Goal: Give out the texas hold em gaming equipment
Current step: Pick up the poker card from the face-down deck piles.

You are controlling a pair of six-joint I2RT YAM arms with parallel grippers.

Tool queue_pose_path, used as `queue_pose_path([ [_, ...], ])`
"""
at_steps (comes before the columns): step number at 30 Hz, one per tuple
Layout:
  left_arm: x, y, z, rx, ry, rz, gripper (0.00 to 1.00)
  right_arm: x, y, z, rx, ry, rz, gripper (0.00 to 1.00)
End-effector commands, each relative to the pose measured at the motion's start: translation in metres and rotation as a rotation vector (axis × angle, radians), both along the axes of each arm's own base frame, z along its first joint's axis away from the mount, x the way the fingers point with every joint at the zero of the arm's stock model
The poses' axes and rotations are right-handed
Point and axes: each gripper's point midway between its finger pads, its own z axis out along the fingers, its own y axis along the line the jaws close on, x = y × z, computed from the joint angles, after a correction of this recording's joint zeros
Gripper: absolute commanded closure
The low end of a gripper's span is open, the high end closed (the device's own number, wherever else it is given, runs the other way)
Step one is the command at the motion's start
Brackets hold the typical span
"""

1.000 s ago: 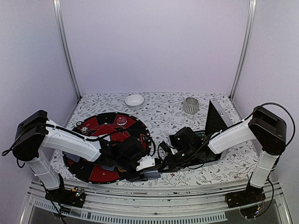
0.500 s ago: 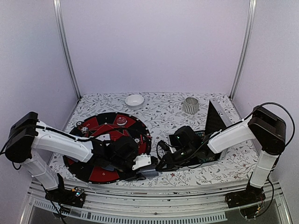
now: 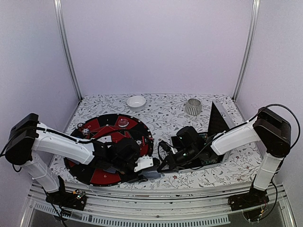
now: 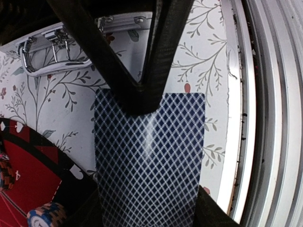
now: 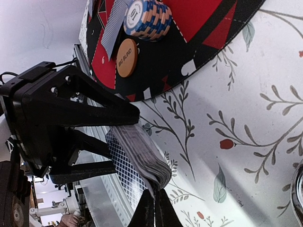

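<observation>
A deck of playing cards [image 4: 149, 156] with blue diamond-patterned backs sits between the fingers of my left gripper [image 4: 149, 208], low over the table's near edge [image 3: 152, 174]. My right gripper [image 5: 154, 203] meets it from the right, its two fingers pressed together on the edge of the outermost card [image 5: 124, 170], which fans slightly off the deck [image 5: 142, 151]. From the left wrist view the right gripper [image 4: 142, 101] shows as a dark V tipped on the card back. On the round black-and-red mat [image 3: 94, 175] lie a striped chip stack [image 5: 147, 19], an orange "BIG BLIND" button [image 5: 127, 57] and a card [image 5: 113, 28].
An open case [image 3: 218, 123] with metal latches [image 4: 47, 49] lies under the right arm. A white bowl [image 3: 136, 101] and a ribbed grey cup [image 3: 192, 107] stand at the back. The metal rail of the table front [image 4: 265, 118] runs close beside the deck.
The left arm swung its elbow outward and raised the deck slightly. The right fingers parted briefly, then closed on the card's edge.
</observation>
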Motion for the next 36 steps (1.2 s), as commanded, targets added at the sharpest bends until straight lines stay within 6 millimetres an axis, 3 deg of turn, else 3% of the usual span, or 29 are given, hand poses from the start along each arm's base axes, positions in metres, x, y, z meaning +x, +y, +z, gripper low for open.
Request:
queue_pose_path([
  [1,0.006,-0.005,0.013,-0.038,-0.017,0.007,0.46,0.004,0.005,0.027,0.050,-0.051,0.001,0.97],
  [14,0.002,-0.005,-0.008,0.035,0.041,-0.003,0.44,0.003,-0.027,0.022,-0.062,-0.098,-0.024,0.98],
  [22,0.009,-0.008,-0.017,0.067,0.040,0.006,0.40,0.006,-0.047,0.035,-0.107,-0.137,-0.060,0.98],
  [25,0.013,-0.011,-0.016,0.059,0.031,0.012,0.33,0.008,-0.054,0.042,-0.119,-0.152,-0.073,0.98],
  [29,0.021,-0.017,0.003,0.023,-0.001,0.029,0.24,0.011,-0.064,0.051,-0.140,-0.172,-0.089,0.98],
  [32,0.025,-0.027,0.037,-0.060,-0.033,0.037,0.19,0.019,-0.072,0.066,-0.149,-0.205,-0.111,0.98],
  [36,0.022,-0.030,0.080,-0.180,-0.074,0.016,0.15,0.031,-0.078,0.101,-0.141,-0.327,-0.114,0.98],
])
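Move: The left hand already grips the deck by its long sides, a couple of centimetres off the table, with the deck's middle about 2 cm to its right. The right fingers are shut at the deck's right end, the deck's middle about 4 cm to their left and 1 cm nearer the base. From the right hand, the case handle lies some 9 cm ahead and 3 cm right, the blue chip stack 6 cm ahead and 11 cm left, the big blind button 1 cm ahead and 15 cm left. Up first, then mainly to its right, the right hand draws its pinched card off the deck, about 7 cm right and 6 cm up, tilting roughly 15 degrees with the fingers kept shut. The left hand meanwhile lowers the deck some 2 cm to the table, opens its fingers, and lifts away about 4 cm, drifting slightly right and forward. ##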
